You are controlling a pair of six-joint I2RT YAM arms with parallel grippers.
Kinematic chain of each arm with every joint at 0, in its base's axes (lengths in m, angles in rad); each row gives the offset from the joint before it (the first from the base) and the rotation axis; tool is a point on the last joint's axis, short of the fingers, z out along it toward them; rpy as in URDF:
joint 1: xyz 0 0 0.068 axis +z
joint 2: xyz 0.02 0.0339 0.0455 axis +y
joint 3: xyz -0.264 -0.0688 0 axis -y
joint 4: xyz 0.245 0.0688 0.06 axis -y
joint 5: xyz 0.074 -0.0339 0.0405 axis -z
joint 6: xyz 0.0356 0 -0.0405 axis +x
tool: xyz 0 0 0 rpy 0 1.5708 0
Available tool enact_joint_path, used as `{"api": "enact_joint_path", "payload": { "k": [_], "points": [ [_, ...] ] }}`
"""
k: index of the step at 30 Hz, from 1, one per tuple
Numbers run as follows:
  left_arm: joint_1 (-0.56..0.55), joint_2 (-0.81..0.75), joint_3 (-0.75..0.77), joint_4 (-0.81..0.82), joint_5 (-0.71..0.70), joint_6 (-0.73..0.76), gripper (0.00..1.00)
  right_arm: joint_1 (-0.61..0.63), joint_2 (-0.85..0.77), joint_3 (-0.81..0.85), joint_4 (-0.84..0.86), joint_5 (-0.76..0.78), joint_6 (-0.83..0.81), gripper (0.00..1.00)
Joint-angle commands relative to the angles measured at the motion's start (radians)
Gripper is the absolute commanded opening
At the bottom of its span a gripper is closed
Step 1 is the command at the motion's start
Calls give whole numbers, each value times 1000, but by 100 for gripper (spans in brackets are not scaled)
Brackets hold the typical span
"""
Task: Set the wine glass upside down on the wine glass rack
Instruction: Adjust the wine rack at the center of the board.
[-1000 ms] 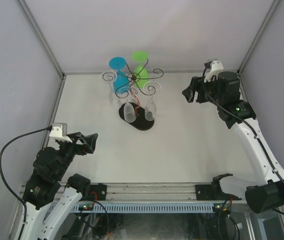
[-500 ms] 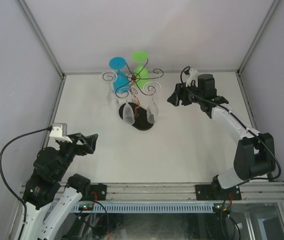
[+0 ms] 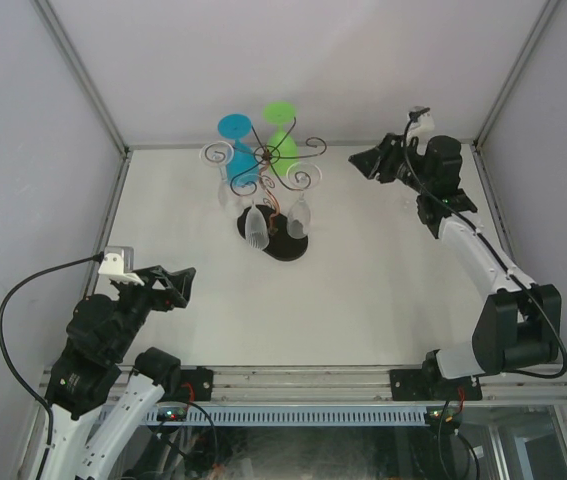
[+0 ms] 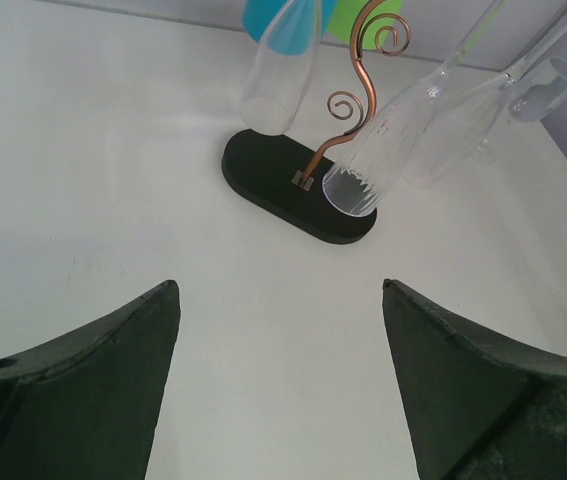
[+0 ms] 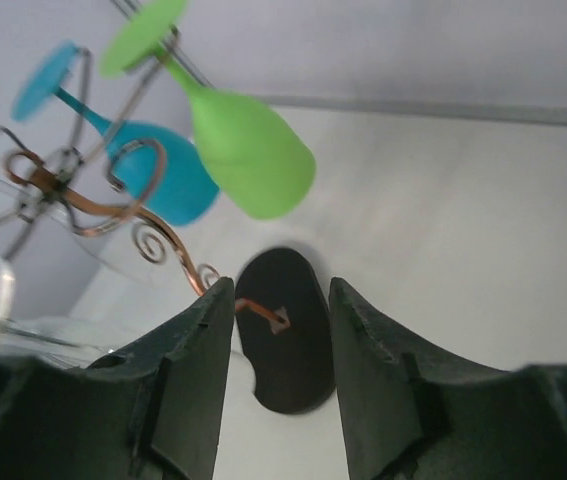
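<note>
The wine glass rack [image 3: 275,155] stands at the back centre on its black oval base [image 3: 285,247]. Hanging upside down from it are a blue wine glass [image 3: 242,165], a green wine glass [image 3: 283,145] and clear ones [image 3: 254,228]. My right gripper [image 3: 361,164] hovers to the right of the rack and points at it, open and holding nothing. Its wrist view shows the gripper [image 5: 281,290] framing the base [image 5: 288,350] below the green glass [image 5: 251,155]. Far off at the near left, my left gripper [image 3: 181,284] is wide open and empty [image 4: 278,290].
The enclosure's grey walls and metal frame posts [image 3: 503,85] close in the white table [image 3: 383,290] at the back and sides. A rail [image 3: 303,378] runs along the near edge by the arm bases. A clear glass [image 4: 383,150] hangs low over the base [image 4: 263,175].
My right arm swung in toward the rack, then drew back up and to the right. Its jaws have narrowed. The left arm has not moved.
</note>
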Motion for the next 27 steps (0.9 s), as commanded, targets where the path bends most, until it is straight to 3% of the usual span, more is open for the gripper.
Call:
{"api": "enact_joint_path", "payload": {
  "k": [1,15,27],
  "points": [
    [6,-5,-22,38,2,-10,86,-2,-25,39,163,-112,253,41],
    [6,-15,-26,38,0,-12,86,90,89,183,161,-25,486,40],
    [6,-22,-24,37,2,-10,86,114,143,235,91,45,472,44]
  ]
}}
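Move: The near-right wire hook of the rack lies about 9 cm to the right hand's left, 4 cm ahead and roughly 5 cm higher. The rack's hub is some 17 cm to this hand's left, 2 cm ahead; the green glass hangs about 15 cm left and 8 cm ahead. The front-right clear glass is around 11 cm left and 2 cm back, a little lower. From the left hand, the hook is about 27 cm ahead and 25 cm right, somewhat above. The right fingertips come close to the rack's right-hand hook, though contact can't be made out. The hand swings about 6 cm left and rises some 7 cm, drifting slightly back, then eases forward about 3 cm while sinking 2 cm. The wrist rolls some 20 degrees, left side up, and the fingers tip down a little, still partly open. ##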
